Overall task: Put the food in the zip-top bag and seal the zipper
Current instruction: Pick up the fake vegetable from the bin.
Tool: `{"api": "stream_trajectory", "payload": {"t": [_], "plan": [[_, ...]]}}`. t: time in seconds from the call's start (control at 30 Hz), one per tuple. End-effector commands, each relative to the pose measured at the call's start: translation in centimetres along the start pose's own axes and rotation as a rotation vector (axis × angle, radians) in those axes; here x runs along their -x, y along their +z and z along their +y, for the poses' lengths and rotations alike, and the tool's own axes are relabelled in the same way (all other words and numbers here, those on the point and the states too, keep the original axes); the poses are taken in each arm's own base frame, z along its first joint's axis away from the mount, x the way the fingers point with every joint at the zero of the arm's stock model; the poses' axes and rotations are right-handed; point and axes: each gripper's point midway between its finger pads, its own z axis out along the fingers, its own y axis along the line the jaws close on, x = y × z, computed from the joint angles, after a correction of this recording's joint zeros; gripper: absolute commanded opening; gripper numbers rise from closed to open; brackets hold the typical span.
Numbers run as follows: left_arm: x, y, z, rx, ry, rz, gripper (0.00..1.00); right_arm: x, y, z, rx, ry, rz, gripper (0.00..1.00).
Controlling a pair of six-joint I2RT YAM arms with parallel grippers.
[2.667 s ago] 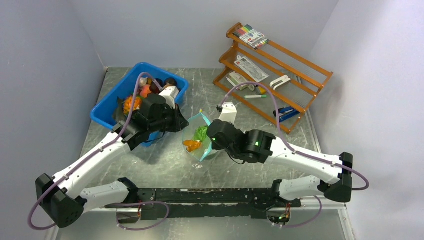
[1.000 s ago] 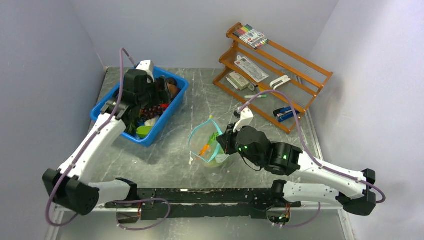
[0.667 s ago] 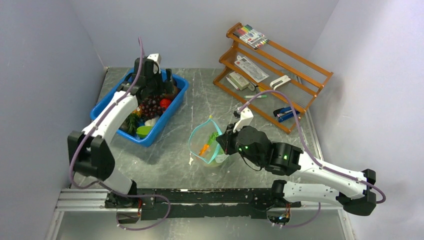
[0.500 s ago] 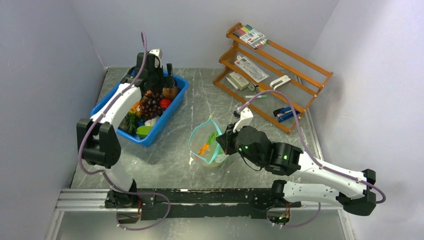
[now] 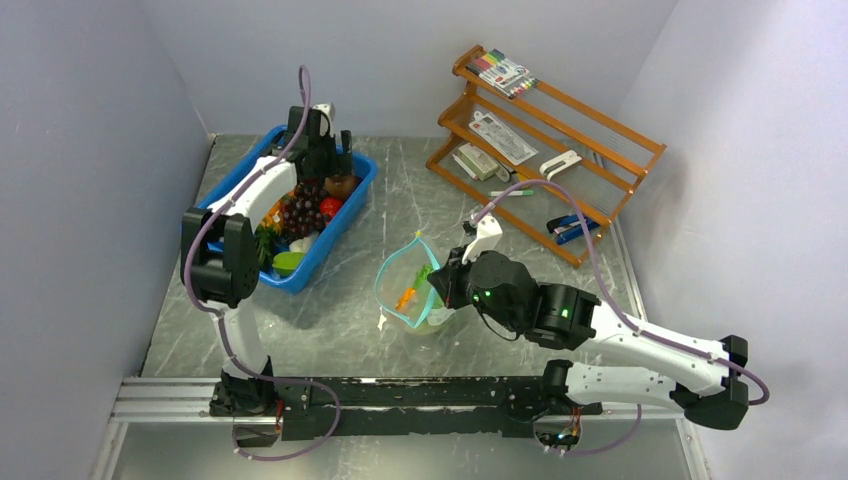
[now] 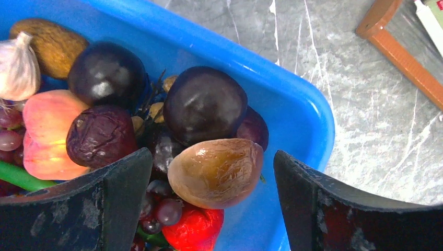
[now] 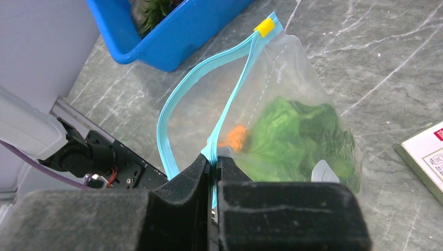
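Observation:
My left gripper [image 5: 330, 165] hangs open over the far corner of the blue bin [image 5: 340, 225]. In the left wrist view its fingers [image 6: 112, 201] flank a brown round fruit [image 6: 217, 172] with a gap on each side. Dark round fruits [image 6: 205, 104], purple grapes [image 6: 156, 212] and a red piece [image 6: 196, 230] lie around the fruit. The zip-top bag [image 5: 408, 292] stands with its mouth open at mid-table. Green lettuce [image 7: 298, 136] and an orange piece [image 7: 237, 137] are inside. My right gripper [image 7: 214, 159] is shut on the teal zipper [image 7: 237, 78], below its yellow tip [image 7: 265, 26].
An orange wooden rack [image 5: 545, 150] with markers, white packs and a blue stapler [image 5: 570, 228] stands at the back right. The bin's near corner [image 7: 188, 31] lies close to the bag's mouth. Grey walls close in the table on the left, back and right.
My left arm has swung from the bin's left side to its far right corner, over the brown fruit, jaws now opened wide. The right gripper has kept holding the bag's rim, almost still.

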Motion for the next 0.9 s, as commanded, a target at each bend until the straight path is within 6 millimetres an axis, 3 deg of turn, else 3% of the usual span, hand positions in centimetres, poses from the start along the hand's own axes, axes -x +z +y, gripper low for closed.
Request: {"api": "stream_trajectory", "payload": {"t": [0.0,0.4,0.67,0.87], "plan": [[0.0,0.5,-0.4,-0.048,-0.017,-0.015,0.85,2.0,-0.2,0.7,0.016,0.039,-0.063,0.0],[-2.9,1.4,-0.2,-0.055,-0.027,0.065,0.83,1.7,0.2,1.2,0.029,0.007,-0.037,0.0],[-2.1,0.3,-0.9,-0.082,-0.023,0.044,0.53,1.8,0.0,1.3,0.043,0.03,-0.05,0.0],[-2.0,-0.8,-1.1,-0.093,-0.023,0.044,0.47,1.5,-0.3,1.1,0.047,0.047,-0.047,0.0]]}}
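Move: The brown vegetable lies almost under the left hand's open fingers, about 3 cm below, 1 cm back and 1 cm to the right. The big dark vegetable is some 4 cm ahead of the hand and 1 cm right, the red vegetable about 6 cm back and 1 cm left, and the wrinkled beet level with it, 5 cm left, all roughly 5 cm below. From the right hand, the brown vegetable is some 30 cm forward, 20 cm left and 14 cm lower. The left hand sinks about 3 cm onto the brown vegetable in the bin, easing back about 1 cm and tipping its fingers down by some 5 degrees, with the fingers staying wide open to straddle it. Then it stays in place and closes, one finger on the left side and one on the right, until the pads pinch the vegetable and stop at a bit over half open, while the right hand keeps its pinch on the bag's mouth. ##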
